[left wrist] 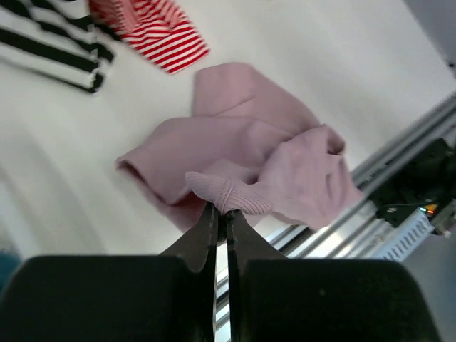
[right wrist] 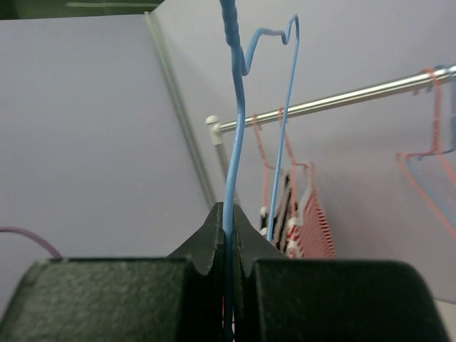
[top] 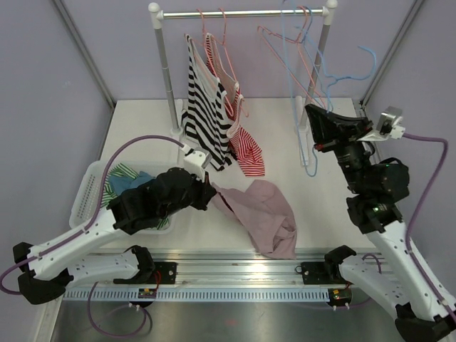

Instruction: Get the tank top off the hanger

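A pink tank top (top: 260,214) lies crumpled on the white table near the front edge. My left gripper (top: 211,192) is shut on a ribbed edge of it. The left wrist view shows that edge pinched at my fingertips (left wrist: 222,210), with the rest of the pink top (left wrist: 285,164) spread beyond. A bare blue hanger (top: 311,165) hangs at the right, apart from the top. My right gripper (top: 309,110) is shut on its wire. In the right wrist view the blue hanger (right wrist: 235,142) rises straight up out of the closed right gripper (right wrist: 228,210).
A clothes rail (top: 242,13) crosses the back, carrying a black-and-white striped top (top: 203,107), a red striped top (top: 246,146) and empty pink hangers (top: 303,43). A white basket (top: 89,189) of clothes sits at the left. A metal track (top: 235,267) runs along the table's front edge.
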Action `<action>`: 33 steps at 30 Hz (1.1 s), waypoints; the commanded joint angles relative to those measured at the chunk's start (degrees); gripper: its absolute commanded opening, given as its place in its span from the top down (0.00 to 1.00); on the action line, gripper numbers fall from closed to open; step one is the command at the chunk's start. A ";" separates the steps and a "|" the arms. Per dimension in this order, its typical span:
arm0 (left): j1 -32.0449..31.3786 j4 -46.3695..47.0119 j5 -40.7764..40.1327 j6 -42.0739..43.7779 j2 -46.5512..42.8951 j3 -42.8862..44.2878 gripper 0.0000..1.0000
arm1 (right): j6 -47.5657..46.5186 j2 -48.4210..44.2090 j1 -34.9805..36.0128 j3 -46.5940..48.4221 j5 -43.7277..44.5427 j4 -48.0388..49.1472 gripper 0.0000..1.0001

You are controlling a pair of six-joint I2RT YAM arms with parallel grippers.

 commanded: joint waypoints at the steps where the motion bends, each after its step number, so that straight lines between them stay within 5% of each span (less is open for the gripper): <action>1: 0.11 -7.43 -12.34 -2.45 -1.37 4.02 1.00 | -10.14 -1.88 0.30 9.56 10.63 -30.02 1.00; 6: 0.11 -9.03 -12.34 -2.71 -3.40 4.54 0.99 | -12.52 5.66 0.21 20.99 14.59 -48.21 1.00; 10: 0.11 -8.85 -8.31 -1.84 -4.10 5.33 0.84 | -14.20 12.34 0.30 28.97 15.38 -53.95 1.00; 12: 0.11 -9.03 -7.33 -1.40 -4.19 5.68 0.68 | -15.16 16.38 0.21 33.45 15.99 -54.67 1.00; 13: 0.11 -9.99 -6.89 -1.40 -4.28 6.21 0.36 | -15.69 17.97 0.13 35.14 16.17 -55.46 1.00; 16: 0.02 -12.71 -7.85 -1.57 -5.07 7.09 0.16 | -16.75 24.56 -1.27 42.24 15.82 -57.04 1.00; 20: 0.02 -15.44 -9.26 -1.40 -8.40 6.22 0.01 | -15.70 34.03 -5.93 50.43 7.76 -57.92 1.00; 33: 0.02 -18.18 -15.94 -1.13 -22.11 -4.76 0.01 | -13.06 55.24 -12.18 77.06 -5.01 -62.41 1.00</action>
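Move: About 28 cm ahead of the right hand and 13 cm above it runs the right part of the rail, where its blue hanger is going; empty hangers hang there, 1 cm to the left and 3 cm up. The red-striped tank top hangs 27 cm ahead, 18 cm left, 10 cm below. From the left hand, the pink tank top's middle lies 2 cm ahead, 17 cm right, 23 cm down; the basket 7 cm ahead, 22 cm left. Carrying the blue hanger in its shut fingers, the right hand edges 3 cm right, then drives some 23 cm forward to the rail, net 5 cm lower after a dip, tipping its raised fingers down roughly 35 degrees to near level. The left hand shifts left, opens wide to let go of the pink tank top's strap, and continues towards the basket, about 12 cm in all. ##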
